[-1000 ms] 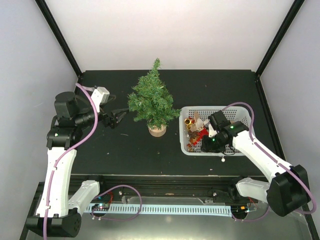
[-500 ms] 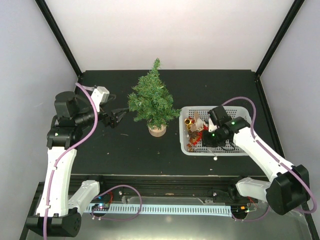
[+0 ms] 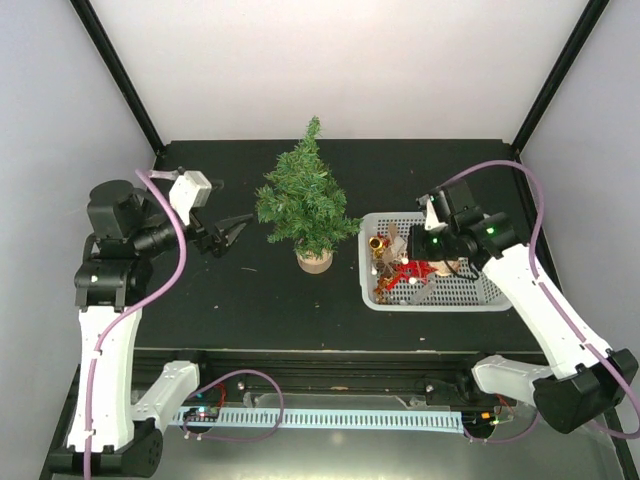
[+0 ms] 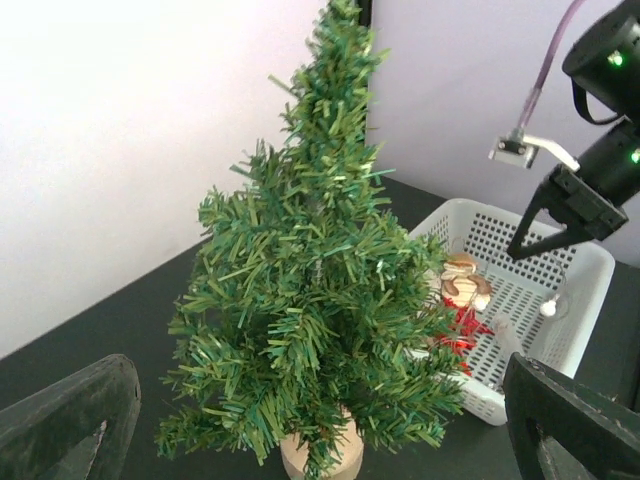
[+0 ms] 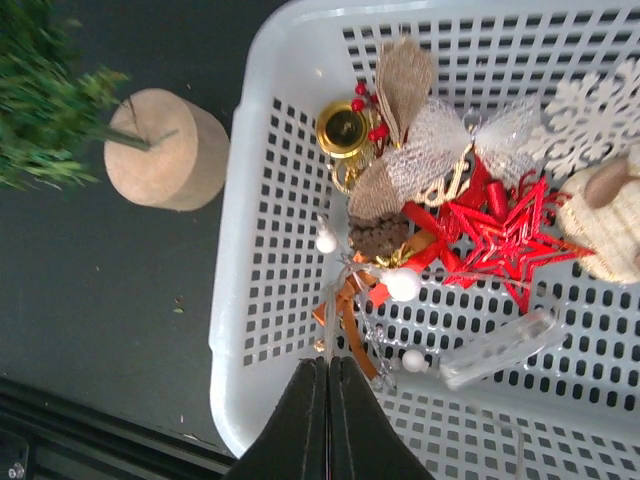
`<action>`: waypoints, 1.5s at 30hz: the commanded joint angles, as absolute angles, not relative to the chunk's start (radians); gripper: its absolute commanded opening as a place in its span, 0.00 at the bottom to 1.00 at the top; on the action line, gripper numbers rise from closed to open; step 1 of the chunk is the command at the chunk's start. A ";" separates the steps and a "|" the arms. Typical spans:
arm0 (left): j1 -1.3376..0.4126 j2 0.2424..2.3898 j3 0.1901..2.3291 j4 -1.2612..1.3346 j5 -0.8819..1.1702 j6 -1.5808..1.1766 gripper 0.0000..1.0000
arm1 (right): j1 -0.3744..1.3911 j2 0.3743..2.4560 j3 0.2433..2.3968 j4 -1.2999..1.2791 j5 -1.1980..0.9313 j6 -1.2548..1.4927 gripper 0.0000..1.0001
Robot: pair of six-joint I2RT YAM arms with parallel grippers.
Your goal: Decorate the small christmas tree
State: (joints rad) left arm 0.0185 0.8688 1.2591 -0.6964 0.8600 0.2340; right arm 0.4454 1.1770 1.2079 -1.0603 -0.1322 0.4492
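Observation:
The small christmas tree (image 3: 305, 205) stands mid-table on its round wooden base (image 5: 165, 150), and it fills the left wrist view (image 4: 320, 290). My left gripper (image 3: 235, 232) hovers just left of the tree, open, with nothing between its fingers (image 4: 70, 420). Above the white basket (image 3: 470, 292) my right gripper (image 3: 427, 270) is shut on a thin clear strand with white beads (image 5: 400, 285). In the left wrist view the strand hangs from its tips with a bead (image 4: 548, 308) at the end.
In the basket (image 5: 260, 300) lie a red star (image 5: 510, 240), a gold bell (image 5: 342, 128), burlap and silver ribbon, a pine cone, a white snowflake and a clear clip. Black frame posts stand at the table's back corners.
My right gripper has shut on the beaded strand and risen from the basket's near edge toward its middle. The left arm has drawn back slightly, still open.

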 commanded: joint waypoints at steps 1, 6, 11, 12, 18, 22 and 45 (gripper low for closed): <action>0.023 0.813 1.331 -0.760 0.895 0.311 0.99 | 0.447 1.139 1.298 -1.117 -0.084 0.428 0.01; 0.022 0.780 1.393 -0.794 0.894 0.352 0.99 | 0.448 1.097 1.396 -1.156 -0.078 0.438 0.01; 0.022 0.760 1.455 -0.809 0.903 0.356 0.99 | 0.448 1.040 1.482 -1.159 -0.053 0.468 0.01; 0.023 0.759 1.467 -0.812 0.907 0.352 0.99 | 0.447 1.032 1.504 -1.160 -0.049 0.475 0.01; 0.022 0.757 1.498 -0.809 0.975 0.319 0.99 | 0.448 1.035 1.676 -1.195 -0.060 0.486 0.01; 0.023 0.751 1.491 -0.786 1.067 0.294 0.99 | 0.448 1.068 1.801 -1.216 -0.053 0.476 0.01; -0.025 0.735 1.303 -0.694 1.213 0.228 0.99 | 0.448 1.261 2.297 -1.163 -0.101 0.525 0.01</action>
State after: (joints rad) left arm -0.0135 0.7284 1.3209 -0.7498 1.1851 0.2718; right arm 0.4454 1.2301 2.2253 -1.2015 -0.0715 0.5037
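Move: Hanging from the right hand's already shut fingers is the bulb string, over the basket, whose middle lies about 8 cm to its right, 3 cm ahead and 13 cm below. The red star is some 3 cm right, 3 cm ahead and 14 cm below. The tree's middle stands about 20 cm left, 3 cm ahead and 5 cm higher. From the open left hand, the tree is roughly 13 cm right, 6 cm ahead and 14 cm below. Drawing the bulb string up out of the basket, the right hand climbs about 33 cm almost straight, keeping its pinch while the wrist tilts up some 45 degrees towards level. The empty, wide-open left hand backs off about 10 cm from the tree, rising and then sinking partway back, and turns about 20 degrees clockwise. ##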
